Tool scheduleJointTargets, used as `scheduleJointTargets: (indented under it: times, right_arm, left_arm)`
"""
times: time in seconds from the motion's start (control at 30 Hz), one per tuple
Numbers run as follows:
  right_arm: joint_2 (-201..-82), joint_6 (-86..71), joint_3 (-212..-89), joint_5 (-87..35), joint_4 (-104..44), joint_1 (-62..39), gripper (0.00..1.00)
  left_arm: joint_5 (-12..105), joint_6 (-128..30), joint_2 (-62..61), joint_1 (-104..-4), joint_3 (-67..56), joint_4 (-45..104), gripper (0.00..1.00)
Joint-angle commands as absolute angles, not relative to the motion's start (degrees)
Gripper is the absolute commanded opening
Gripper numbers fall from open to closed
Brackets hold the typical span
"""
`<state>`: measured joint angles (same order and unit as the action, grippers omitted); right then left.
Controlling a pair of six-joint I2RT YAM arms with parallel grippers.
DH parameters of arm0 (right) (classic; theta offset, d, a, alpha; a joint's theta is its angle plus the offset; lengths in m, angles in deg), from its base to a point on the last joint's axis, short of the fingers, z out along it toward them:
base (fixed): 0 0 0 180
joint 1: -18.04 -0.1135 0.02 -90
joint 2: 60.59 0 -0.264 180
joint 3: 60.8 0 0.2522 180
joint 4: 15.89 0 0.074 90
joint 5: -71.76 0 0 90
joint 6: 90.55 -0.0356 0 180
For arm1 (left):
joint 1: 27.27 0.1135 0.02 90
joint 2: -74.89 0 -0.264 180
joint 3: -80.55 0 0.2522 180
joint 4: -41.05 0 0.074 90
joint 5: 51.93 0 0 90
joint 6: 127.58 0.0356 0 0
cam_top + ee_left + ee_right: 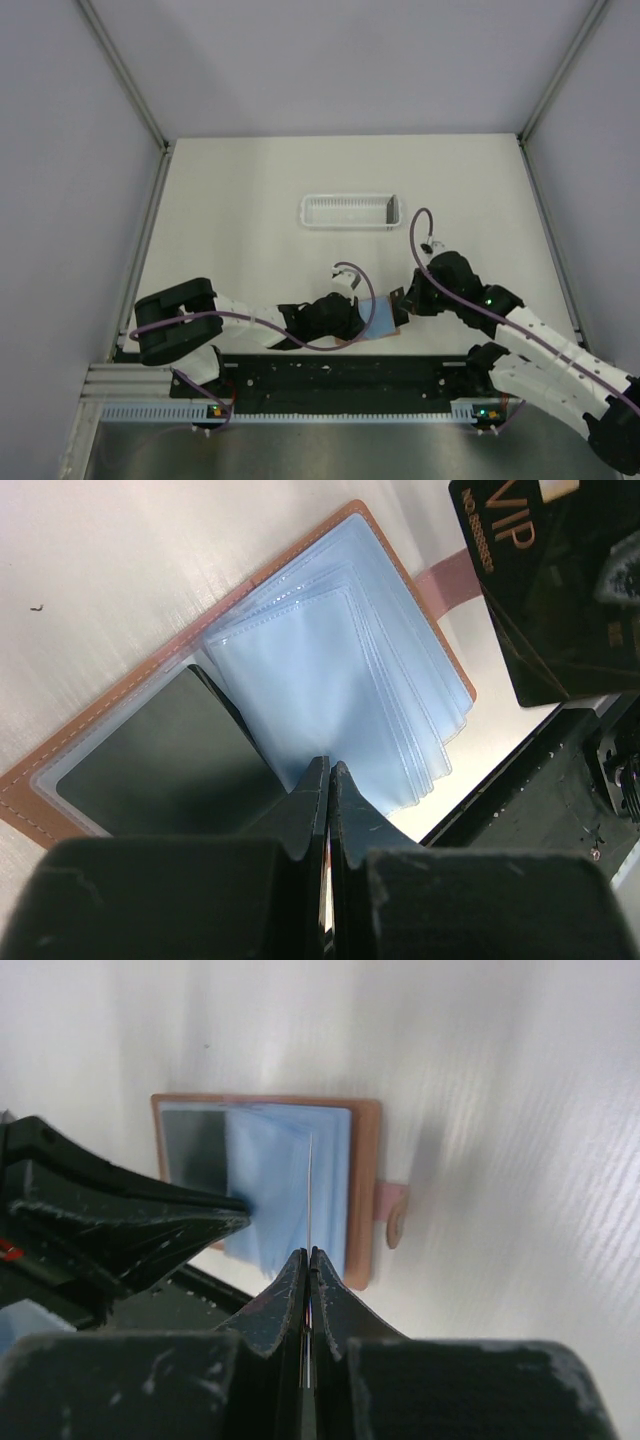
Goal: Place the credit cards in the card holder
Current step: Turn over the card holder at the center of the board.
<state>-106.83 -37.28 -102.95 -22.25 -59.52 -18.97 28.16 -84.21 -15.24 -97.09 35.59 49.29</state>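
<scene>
The card holder lies open near the table's front edge, with a reddish-brown rim and pale blue sleeves. A dark panel shows in its left pocket; I cannot tell if it is a card. My left gripper is shut, its tips pressing on the sleeves; it also shows in the top view. My right gripper is shut on a black credit card marked "VIP". It holds the card edge-on just above the sleeves. The right gripper sits at the holder's right side.
A white slatted tray stands at the back middle of the table. A black rail runs along the near edge right beside the holder. The holder's pink strap sticks out on its right side.
</scene>
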Motion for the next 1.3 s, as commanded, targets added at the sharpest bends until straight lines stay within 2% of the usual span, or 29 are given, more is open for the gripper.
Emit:
scheduleJointTargets:
  times: [0.0,0.43,1.27]
  right_arm:
    - [-107.3,-38.2,-104.6,-31.3,-58.6,-19.4,0.00]
    - [-106.6,-43.2,-99.5,-41.1,-56.4,-20.6,0.00]
    - [-110.9,-43.8,-98.4,-38.6,-57.7,-21.4,0.00]
  left_arm:
    - [27.6,-84.0,-16.3,-96.8,36.3,43.7,0.00]
    - [27.4,-84.1,-16.7,-96.8,35.7,43.1,0.00]
    - [27.4,-83.8,-16.8,-96.9,35.1,43.0,0.00]
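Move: From the right hand, still holding the black VIP card, the near edge of the blue sleeves lies about 4 cm back, 6 cm left and 6 cm below. The holder's strap is almost straight beneath this hand, and the dark card in the holder's other half is some 13 cm left and 1 cm back. From the left fingertips, that sleeve edge is about 3 cm back and 3 cm right, level with them, and the strap roughly 9 cm right. Back and to the left, then settling down, the right hand carries the pinched card some 6 cm back, 3 cm left and 2 cm lower, round to the near edge of the blue sleeves. Its fingers tip about 15 degrees further downward with a slight counter-clockwise turn, and it slows almost to a stop. The left hand holds still, its shut fingertips still on the sleeve. ##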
